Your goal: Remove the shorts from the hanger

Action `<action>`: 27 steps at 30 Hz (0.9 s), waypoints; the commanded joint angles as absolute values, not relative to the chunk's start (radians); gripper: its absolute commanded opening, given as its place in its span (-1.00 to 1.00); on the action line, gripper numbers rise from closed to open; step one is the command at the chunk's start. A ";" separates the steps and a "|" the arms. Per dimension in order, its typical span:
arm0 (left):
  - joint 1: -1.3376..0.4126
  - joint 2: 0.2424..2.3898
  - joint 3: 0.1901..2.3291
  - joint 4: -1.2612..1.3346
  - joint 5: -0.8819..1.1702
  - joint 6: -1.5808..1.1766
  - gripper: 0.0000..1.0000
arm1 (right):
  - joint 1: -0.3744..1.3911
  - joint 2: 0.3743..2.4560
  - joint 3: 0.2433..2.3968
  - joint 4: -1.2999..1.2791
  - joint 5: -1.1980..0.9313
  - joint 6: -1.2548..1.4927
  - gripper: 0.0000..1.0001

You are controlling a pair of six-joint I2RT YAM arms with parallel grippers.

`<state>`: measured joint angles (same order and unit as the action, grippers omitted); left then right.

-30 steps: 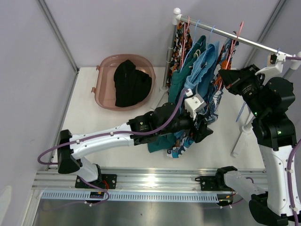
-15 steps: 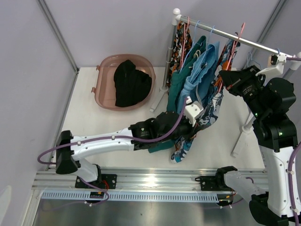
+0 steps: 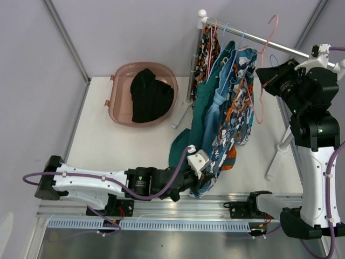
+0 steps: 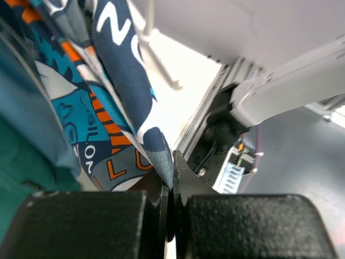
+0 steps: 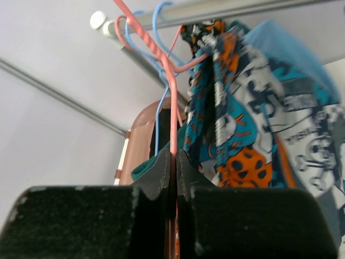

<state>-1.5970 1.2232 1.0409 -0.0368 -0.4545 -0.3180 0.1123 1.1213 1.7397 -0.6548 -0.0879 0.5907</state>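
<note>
The patterned orange/blue/grey shorts [image 3: 233,127] hang by the rail and stretch down toward the near edge. My left gripper [image 3: 198,175] is shut on their lower hem, seen in the left wrist view [image 4: 161,156]. My right gripper [image 3: 263,75] is shut on the pink hanger [image 3: 261,102], whose wire runs between the fingers [image 5: 173,140]. Teal shorts [image 3: 195,105], light blue shorts [image 3: 218,102] and camouflage shorts [image 3: 207,48] hang beside them. Black shorts [image 3: 148,94] lie in the pink basin [image 3: 116,110]. I cannot tell if the patterned shorts still sit on the hanger.
The metal rail [image 3: 288,48] runs from the white post [image 3: 200,32] to the back right. A rack leg [image 3: 277,156] stands at the right. Blue hangers [image 5: 157,65] hook on the rail. The arms' mounting rail [image 3: 172,208] runs along the near edge.
My left arm has pulled back toward the near edge, dragging the patterned shorts' hem down. My right gripper has lifted the pink hanger up and to the right.
</note>
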 commanded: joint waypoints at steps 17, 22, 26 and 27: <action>-1.247 1.552 1.584 -0.162 -0.402 -0.218 -1.00 | 0.072 0.769 1.776 -0.998 -0.224 0.649 -1.00; -1.193 1.663 1.712 -0.282 -0.371 -0.238 -1.00 | 0.086 0.745 1.909 -1.221 -0.108 0.580 -1.00; -1.229 1.563 1.521 -0.184 -0.319 -0.288 -1.00 | 0.138 0.775 1.956 -1.250 -0.016 0.564 -1.00; -1.238 1.542 1.453 -0.158 -0.319 -0.294 -1.00 | 0.147 0.784 1.959 -1.233 -0.002 0.565 -1.00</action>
<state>-1.1976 1.6184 1.5768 -0.1997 -0.3729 -0.2638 0.1169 0.7292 1.9343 -1.1889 -0.0898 0.5968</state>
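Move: The patterned shorts run from the closed left gripper, which holds a leg end, up to their waist at the pink hanger: some 33 cm ahead of the left hand, 16 to its right and 15 above. The right hand already grips the hanger, with that waist about 8 cm ahead, 5 to the left and slightly below. The rod crosses about 6 cm ahead of the right hand and 8 above; the blue shorts hang some 13 cm to its left, 4 ahead, 12 lower. Draw the right gripper, still shut on the pink hanger, straight back about 21 cm, away from the rod and out of the shorts' waist. Keep the left gripper pinched on the patterned leg: dip it slightly, then swing it forward some 19 cm and up towards the blue shorts, turning about 20 degrees counter-clockwise, and finish by easing back and down a little. ##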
